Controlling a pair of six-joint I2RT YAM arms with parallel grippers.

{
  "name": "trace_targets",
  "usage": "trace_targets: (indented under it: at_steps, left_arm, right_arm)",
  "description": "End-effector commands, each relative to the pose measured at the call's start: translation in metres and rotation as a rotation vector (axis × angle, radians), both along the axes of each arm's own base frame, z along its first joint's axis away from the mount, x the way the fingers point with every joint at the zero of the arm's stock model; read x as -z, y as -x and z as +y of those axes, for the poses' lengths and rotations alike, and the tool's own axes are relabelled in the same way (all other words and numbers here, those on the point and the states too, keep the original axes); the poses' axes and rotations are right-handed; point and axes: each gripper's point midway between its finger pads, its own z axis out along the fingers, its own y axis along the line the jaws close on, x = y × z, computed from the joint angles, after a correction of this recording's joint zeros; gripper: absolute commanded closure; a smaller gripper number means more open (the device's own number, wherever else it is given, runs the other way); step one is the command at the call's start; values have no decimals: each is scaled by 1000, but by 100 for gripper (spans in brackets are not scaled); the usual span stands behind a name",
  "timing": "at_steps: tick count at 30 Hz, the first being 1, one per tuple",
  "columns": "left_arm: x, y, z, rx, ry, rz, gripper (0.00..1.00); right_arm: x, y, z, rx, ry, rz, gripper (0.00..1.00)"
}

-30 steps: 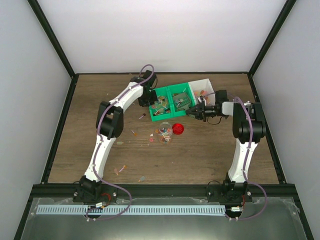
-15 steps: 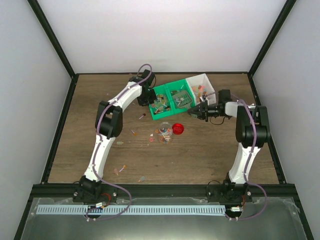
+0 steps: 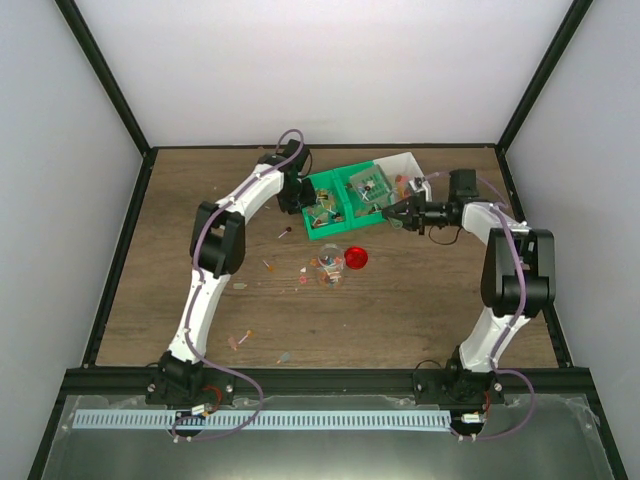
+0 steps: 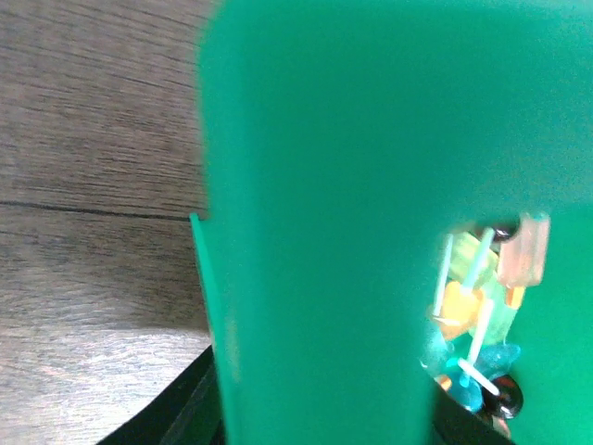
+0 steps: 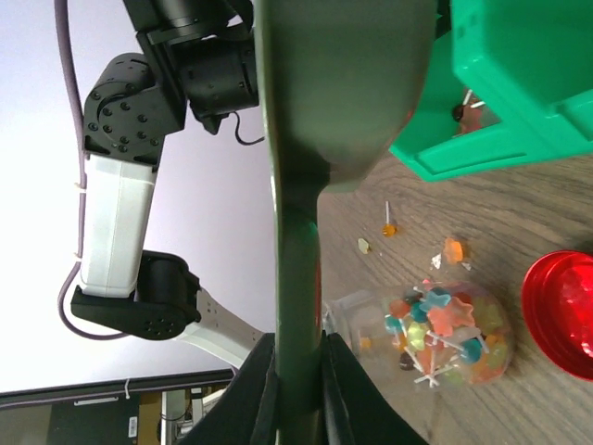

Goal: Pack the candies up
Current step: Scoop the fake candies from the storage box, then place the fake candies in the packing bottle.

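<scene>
The candies fill a green two-part bin point(image 3: 322, 232) and a white bin point(image 3: 412, 162); more lie in a clear jar point(image 3: 330, 269) standing upright. My right gripper point(image 3: 399, 213) is shut on the handle of a green scoop point(image 3: 369, 187), which hangs over the green bin with a few candies in it. In the right wrist view the scoop handle point(image 5: 298, 278) runs up from between the right gripper's point(image 5: 298, 362) fingers, with the jar point(image 5: 435, 334) behind. My left gripper point(image 3: 296, 199) straddles the bin's left wall point(image 4: 315, 232); whether it still presses that wall is hidden.
A round red lid point(image 3: 356, 258) lies right of the jar. Loose candies are scattered on the wood: one on a stick point(image 3: 285, 232), others point(image 3: 267, 266) left of the jar, and some near the front point(image 3: 240, 340). Black frame posts stand at the table's corners.
The right arm's elbow has swung out to the right, and the scoop has risen from the green bin's right compartment with candies in it. The left arm has stayed at the bin wall.
</scene>
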Motion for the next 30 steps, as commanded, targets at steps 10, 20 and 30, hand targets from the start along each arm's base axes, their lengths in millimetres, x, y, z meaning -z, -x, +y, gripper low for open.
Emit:
trace_targets:
  at_steps: [10, 20, 30]
  left_arm:
    - [-108, 20, 13, 113, -15, -190, 46]
    - [-107, 72, 48, 146, -40, -199, 44]
    - [-107, 90, 55, 193, -45, -218, 44]
  right_arm:
    - [-32, 70, 25, -34, 83, -30, 99]
    - [-68, 146, 47, -47, 138, -28, 99]
    - [-60, 197, 54, -51, 252, 59, 99]
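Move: My right hand holds the scoop, and the jar is about 14 cm to its left, 7 cm back and 13 cm below. The red lid is roughly 9 cm left and 3 cm back of that hand, and the green tray's middle about 11 cm left and 12 cm ahead. From my left hand, at the tray's wall, the jar is some 19 cm back and 7 cm right, about level, and the tray's middle about 10 cm right, level with it fore and aft. I draw the scoop off the green tray, my right hand going back about 18 cm while climbing some 7 cm and easing left, fingers dipping roughly 10 degrees, so the blade comes high towards the jar, grip kept. Meanwhile my left hand opens farther, lifts straight clear of the tray wall, then swings back and left, sinking a little. ##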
